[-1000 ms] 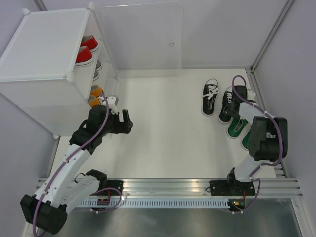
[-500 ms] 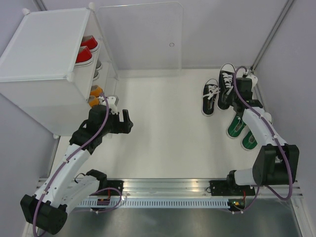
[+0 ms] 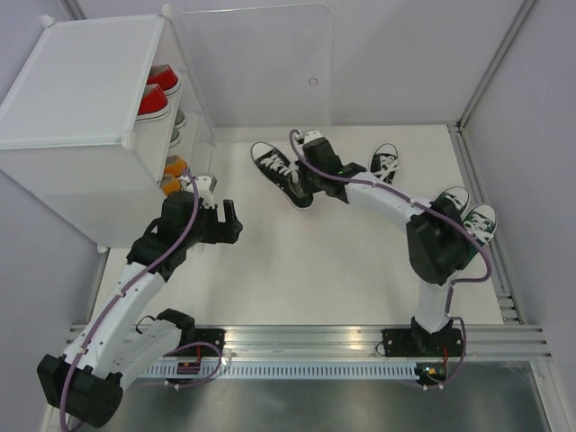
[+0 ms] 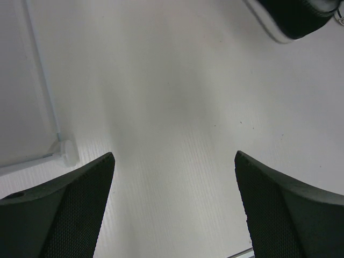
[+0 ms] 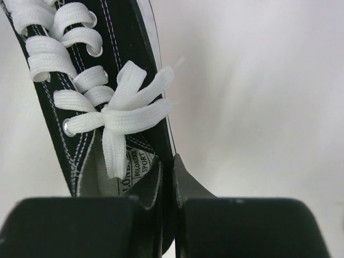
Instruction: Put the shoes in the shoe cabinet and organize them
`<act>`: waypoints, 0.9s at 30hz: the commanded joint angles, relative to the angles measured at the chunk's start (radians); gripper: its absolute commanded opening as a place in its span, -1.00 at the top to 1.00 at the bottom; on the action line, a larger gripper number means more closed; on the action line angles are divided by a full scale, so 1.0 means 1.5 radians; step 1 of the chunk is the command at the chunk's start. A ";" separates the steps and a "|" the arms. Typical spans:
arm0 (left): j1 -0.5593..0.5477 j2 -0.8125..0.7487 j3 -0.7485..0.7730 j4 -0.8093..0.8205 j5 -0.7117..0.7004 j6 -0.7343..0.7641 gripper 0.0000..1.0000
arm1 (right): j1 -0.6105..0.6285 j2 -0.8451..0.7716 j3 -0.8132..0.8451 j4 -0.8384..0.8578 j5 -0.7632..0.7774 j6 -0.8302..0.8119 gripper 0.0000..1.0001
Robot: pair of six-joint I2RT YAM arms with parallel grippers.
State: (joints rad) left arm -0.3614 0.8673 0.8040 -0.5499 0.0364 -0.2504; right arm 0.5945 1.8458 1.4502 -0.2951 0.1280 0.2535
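My right gripper [image 3: 302, 183] [image 5: 167, 167] is shut on the side wall of a black shoe [image 3: 274, 166] [image 5: 119, 48] near its heel, holding it over the table's middle back, toe toward the shoe cabinet [image 3: 79, 99]. The shoe's heel shows at the top right of the left wrist view [image 4: 293, 16]. Its black partner [image 3: 385, 160] lies further right. Two green shoes [image 3: 463, 211] lie at the right edge. Red shoes [image 3: 157, 90], a grey shoe [image 3: 178, 120] and orange shoes [image 3: 173, 173] sit on the cabinet's shelves. My left gripper [image 3: 230, 221] [image 4: 173, 161] is open and empty beside the cabinet.
The cabinet's clear door panel [image 3: 256, 72] stands swung open along the back wall. A cabinet foot connector [image 4: 69, 152] is just left of my left fingers. A metal rail [image 3: 306, 340] runs along the near edge, and walls close in the right side.
My right arm has swung from the right edge to the table's middle, carrying the black shoe leftward toward the cabinet. The green shoes are still partly covered. The left arm has not moved.
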 commanded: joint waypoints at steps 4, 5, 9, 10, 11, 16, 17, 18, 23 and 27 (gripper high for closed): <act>0.001 0.004 -0.004 0.024 0.005 0.026 -0.89 | 0.096 0.182 0.183 0.037 -0.025 -0.056 0.99; 0.001 0.006 -0.004 0.024 0.008 0.027 -0.89 | 0.104 0.200 0.200 0.034 -0.028 -0.058 0.99; 0.002 0.014 -0.006 0.024 0.010 0.029 -0.89 | 0.123 0.254 0.251 0.022 -0.013 -0.054 0.58; 0.002 0.017 -0.005 0.024 0.013 0.030 -0.89 | 0.124 0.250 0.253 0.022 -0.004 -0.050 0.49; 0.002 0.018 -0.006 0.024 0.013 0.031 -0.89 | 0.123 0.234 0.251 0.022 0.024 -0.047 0.38; 0.001 0.030 -0.004 0.025 0.018 0.033 -0.89 | 0.124 0.151 0.211 -0.007 0.162 -0.048 -0.21; 0.001 0.034 -0.003 0.024 0.026 0.033 -0.89 | 0.124 0.116 0.199 -0.011 0.188 -0.047 -0.28; 0.000 0.037 0.000 0.024 0.034 0.033 -0.89 | 0.123 0.095 0.185 -0.015 0.237 -0.043 -0.39; -0.018 0.056 0.019 0.019 0.056 0.007 -0.89 | 0.123 -0.043 0.058 -0.031 0.295 -0.019 -0.48; -0.070 0.091 0.049 0.008 0.032 -0.047 -0.86 | 0.123 -0.204 -0.093 -0.031 0.305 0.035 -0.51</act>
State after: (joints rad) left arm -0.4221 0.9756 0.8131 -0.5499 0.0822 -0.2546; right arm 0.7769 1.6619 1.4338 -0.3202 0.5121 0.2359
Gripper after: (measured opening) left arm 0.937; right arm 0.752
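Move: The black shoe, already pinched at the heel collar by the right hand, is bound for the bare table about 14 cm to its left, level in reach and some 13 cm lower. The other black shoe lies about 26 cm right and 5 cm farther out; the foot of the cabinet's open side is some 24 cm left, level with the hand. From the left hand, the held shoe's middle is about 20 cm ahead, 12 cm right and 6 cm below. The black shoe is swept left about 11 cm and down 10 by the right hand, turning some 15 degrees counter-clockwise; there the fingers open wide and let go of the heel. The emptied hand then climbs about 19 cm and swings back right, its fingertips tipping up. Meanwhile the open left hand sinks, then eases right, a couple of centimetres each. ##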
